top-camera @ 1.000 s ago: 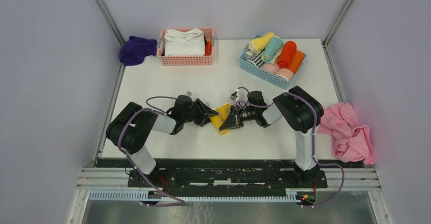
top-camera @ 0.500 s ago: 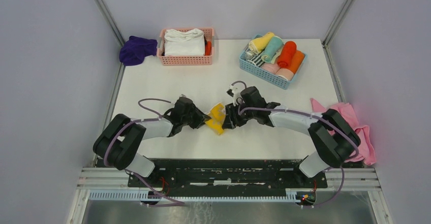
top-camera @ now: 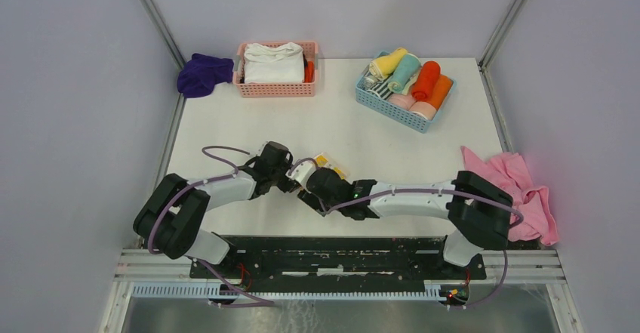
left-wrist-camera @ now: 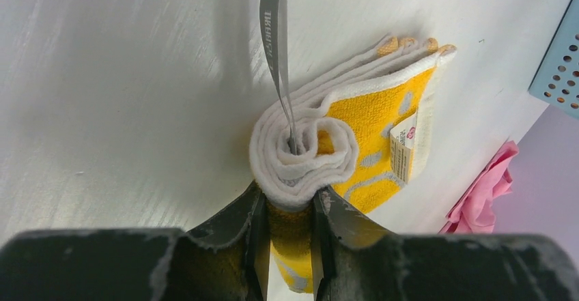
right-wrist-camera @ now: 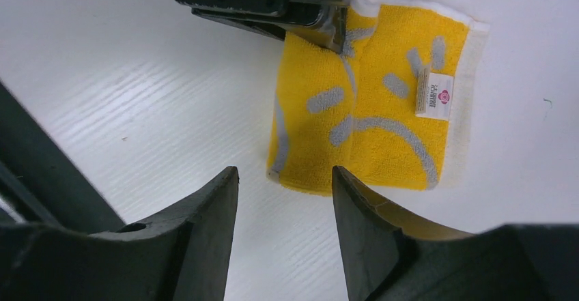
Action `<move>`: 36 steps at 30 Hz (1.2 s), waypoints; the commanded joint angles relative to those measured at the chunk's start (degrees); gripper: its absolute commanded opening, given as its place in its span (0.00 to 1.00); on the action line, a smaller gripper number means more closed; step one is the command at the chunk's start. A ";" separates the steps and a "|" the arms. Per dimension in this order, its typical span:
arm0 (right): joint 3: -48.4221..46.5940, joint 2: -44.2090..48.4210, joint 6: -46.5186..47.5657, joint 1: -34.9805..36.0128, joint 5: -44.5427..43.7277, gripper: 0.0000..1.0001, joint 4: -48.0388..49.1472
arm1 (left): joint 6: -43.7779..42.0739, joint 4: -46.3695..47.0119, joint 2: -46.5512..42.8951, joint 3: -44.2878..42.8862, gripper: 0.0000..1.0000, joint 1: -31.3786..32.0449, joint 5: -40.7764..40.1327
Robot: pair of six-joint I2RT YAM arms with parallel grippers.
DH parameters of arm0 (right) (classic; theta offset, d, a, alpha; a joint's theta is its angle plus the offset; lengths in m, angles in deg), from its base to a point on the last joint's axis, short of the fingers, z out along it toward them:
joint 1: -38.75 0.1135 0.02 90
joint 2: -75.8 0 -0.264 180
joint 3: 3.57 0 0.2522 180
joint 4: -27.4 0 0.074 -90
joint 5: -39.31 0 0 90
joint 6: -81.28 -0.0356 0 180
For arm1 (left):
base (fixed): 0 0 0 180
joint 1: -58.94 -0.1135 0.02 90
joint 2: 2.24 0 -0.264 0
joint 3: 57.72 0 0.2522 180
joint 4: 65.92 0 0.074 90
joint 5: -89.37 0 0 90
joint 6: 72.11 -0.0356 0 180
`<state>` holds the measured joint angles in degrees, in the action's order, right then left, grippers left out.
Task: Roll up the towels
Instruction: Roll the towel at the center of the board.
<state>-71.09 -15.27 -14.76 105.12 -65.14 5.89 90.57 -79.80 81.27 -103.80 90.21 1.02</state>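
Note:
The yellow towel point(left-wrist-camera: 372, 120) lies folded on the white table, with one end coiled into a white-backed roll point(left-wrist-camera: 304, 151). My left gripper point(left-wrist-camera: 289, 202) is shut on that rolled end, and a grey loop sticks up from the coil. In the top view only a corner of the yellow towel point(top-camera: 329, 162) shows, between the left gripper point(top-camera: 294, 177) and the right wrist. My right gripper point(right-wrist-camera: 283, 173) stands open just short of the yellow towel's point(right-wrist-camera: 382, 120) near edge, holding nothing. The purple towel point(top-camera: 204, 74) sits bunched at the far left corner.
A pink basket point(top-camera: 276, 88) with white cloths stands at the back, and a blue basket point(top-camera: 400, 103) of rolled towels at the back right. A pale pink cloth point(top-camera: 521, 193) hangs over the table's right edge. The right arm reaches far left across the near table.
My right gripper has let go of the yellow towel, opened, risen a little and turned, over the towel. My left gripper has closed on the rolled end.

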 commanded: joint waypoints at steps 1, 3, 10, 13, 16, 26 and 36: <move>-2.58 -4.56 5.29 3.18 -11.98 0.60 3.21 | 1.60 -7.99 -0.14 -0.05 0.18 0.22 -2.44; -3.19 -6.86 5.89 3.95 -13.09 0.60 3.16 | 1.61 -8.33 -0.19 0.04 0.18 0.18 -2.71; -3.25 -12.39 6.73 4.30 -10.26 0.59 3.42 | 1.74 -8.29 0.45 -0.15 0.19 0.20 -1.98; -3.54 -14.48 6.66 4.30 -10.00 0.55 2.84 | 1.70 -8.05 0.30 0.12 0.20 0.20 -1.47; -3.46 -15.80 5.75 3.65 -8.81 0.43 2.37 | 1.31 -7.83 -0.48 0.41 0.26 0.20 -0.74; 1.58 -9.66 -1.84 -7.37 27.30 0.02 4.88 | -3.62 -4.64 -10.76 4.52 0.67 -4.78 -1.21; 7.20 -16.70 -24.04 -21.56 62.43 0.02 29.79 | -6.51 -3.10 -26.40 12.00 0.79 -7.80 2.49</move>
<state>-66.76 -26.77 -25.95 86.37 -20.43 23.92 87.01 -85.13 58.99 -95.18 82.67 1.21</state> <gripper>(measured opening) 0.085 0.780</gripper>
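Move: The half-rolled yellow towel is already pinched by the left gripper; the roll's middle lies about 2 cm back and 3 cm right of that hand, at its height. From the open right gripper, the roll's near end is about 2 cm ahead, level sideways and 6 cm below. The flat, labelled tail of the towel is centred roughly 8 cm ahead and 4 cm right of the right hand, 7 cm below. Lower the right gripper about 5 cm, easing slightly forward, and pinch the near end of the roll while the left keeps its hold. Then open the left gripper and draw it off to the left and up, away from the roll. Meanwhile, still gripping, turn the right wrist some 50 degrees about the roll's length, its top going forward and right towards the flat tail. ##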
